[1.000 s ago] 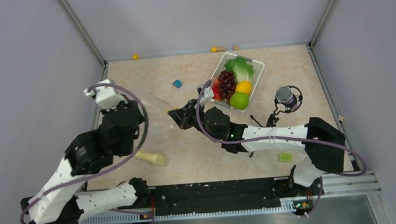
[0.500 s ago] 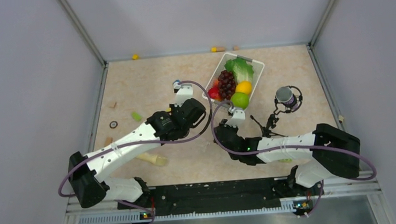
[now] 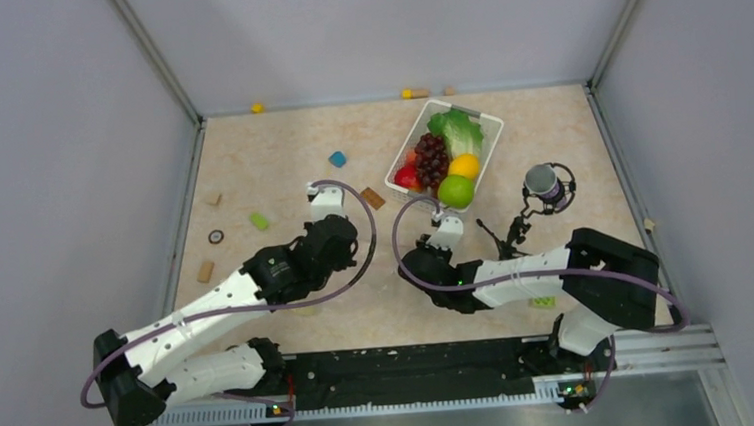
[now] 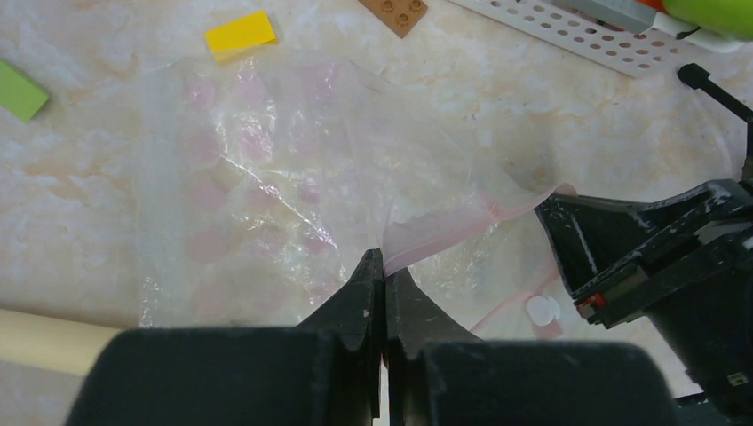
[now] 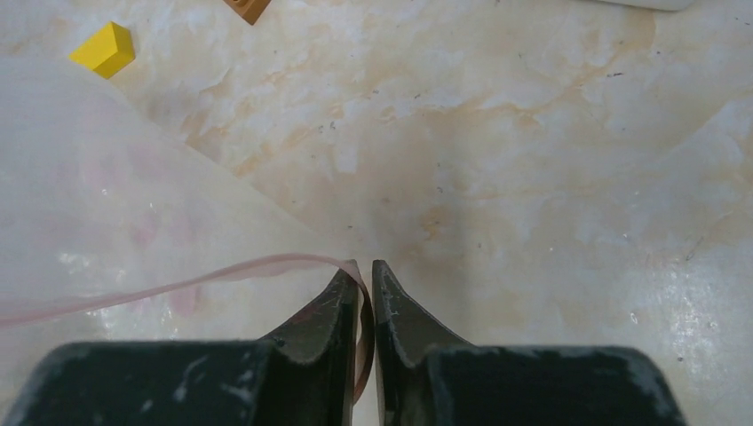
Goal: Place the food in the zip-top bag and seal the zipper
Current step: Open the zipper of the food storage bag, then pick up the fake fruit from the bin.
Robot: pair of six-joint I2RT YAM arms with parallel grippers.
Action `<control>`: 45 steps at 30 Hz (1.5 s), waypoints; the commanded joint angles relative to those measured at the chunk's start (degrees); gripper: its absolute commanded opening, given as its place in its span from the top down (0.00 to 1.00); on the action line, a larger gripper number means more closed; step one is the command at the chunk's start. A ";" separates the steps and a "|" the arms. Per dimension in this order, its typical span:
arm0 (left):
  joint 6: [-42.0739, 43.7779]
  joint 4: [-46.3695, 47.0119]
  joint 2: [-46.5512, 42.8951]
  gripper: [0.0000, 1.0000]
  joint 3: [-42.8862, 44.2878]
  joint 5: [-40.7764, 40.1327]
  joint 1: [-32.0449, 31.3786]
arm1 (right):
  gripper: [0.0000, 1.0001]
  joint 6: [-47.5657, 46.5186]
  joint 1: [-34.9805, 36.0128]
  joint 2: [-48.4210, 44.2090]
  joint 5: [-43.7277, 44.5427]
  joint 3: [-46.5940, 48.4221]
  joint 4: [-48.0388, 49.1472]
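Note:
The food, a lettuce (image 3: 455, 127), grapes (image 3: 432, 156), an apple (image 3: 406, 178), a lemon (image 3: 464, 166) and a lime (image 3: 455, 190), lies in the white basket (image 3: 488, 121). The clear zip-top bag (image 4: 266, 186) lies flat mid-table between the arms. My left gripper (image 4: 384, 260) is shut on the bag's mouth edge, where the pink zipper (image 4: 497, 211) begins. My right gripper (image 5: 366, 266) is just to its right. Its jaws stand a slit apart, with the zipper (image 5: 178, 286) curling down between them. In the top view the left gripper (image 3: 351, 253) and the right gripper (image 3: 412, 268) sit close together.
Loose blocks lie around: blue (image 3: 337, 159), green (image 3: 258, 220), brown (image 3: 372, 198), yellow (image 4: 240, 34) and a green brick (image 3: 543, 301). A wooden cylinder (image 4: 44, 342) lies left of the bag. A purple cup on a black stand (image 3: 544, 181) is at the right.
The left arm has swung from the table's left side to the middle. The right gripper has drawn back toward the near edge, and its jaws have eased slightly apart.

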 commanded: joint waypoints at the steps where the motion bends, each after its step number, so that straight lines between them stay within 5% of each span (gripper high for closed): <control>1: -0.42 5.10 -5.50 1.00 -3.63 -3.53 0.36 | 0.89 -0.88 -0.67 0.93 1.73 1.03 -8.37; 3: -0.68 6.24 -5.91 1.00 -4.49 -4.10 0.36 | 0.80 -5.46 -0.62 -0.95 -0.59 1.05 -6.06; 6: -2.38 6.92 -5.30 1.00 -5.69 -3.98 0.36 | 0.53 -15.63 -0.63 -4.22 -6.98 0.76 1.39; 11: -2.73 8.08 -3.14 1.00 -6.48 -3.33 0.36 | 0.34 -23.24 -0.33 -9.63 -14.76 1.11 6.30; 14: -3.79 7.44 -2.87 1.00 -6.47 -3.66 0.36 | 0.04 -23.60 -0.38 -12.80 -15.19 1.28 4.13; 30: -5.40 11.31 -11.58 1.00 -12.29 -4.96 0.36 | 0.01 -22.12 -0.76 -22.10 4.95 8.01 -17.78; 45: -5.76 14.00 -12.37 1.00 -14.29 -2.47 0.36 | 0.01 -28.31 -13.26 -10.45 11.06 17.00 -19.98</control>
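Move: Right at the right fingertips is the bag's zipper edge; from that hand the green apple in the basket lies about 11 cm ahead, 9 cm to the right and a few centimetres higher. The yellow fruit sits some 7 cm beyond the apple, 2 cm farther right; the red fruit is about 14 cm straight ahead of the hand. A brown brick lies 12 cm ahead, 8 cm left. From the left hand the apple is roughly 12 cm ahead, 19 cm right and 9 cm below. Opening wide, the right fingers let go of the bag's zipper edge as the hand backs off a little to the left and rises, then swings right and forward towards the green apple, ending about 12 cm higher and rolled some 20 degrees, its left side lower. The left hand keeps its pinch on the other zipper edge, easing about 2 cm left. ##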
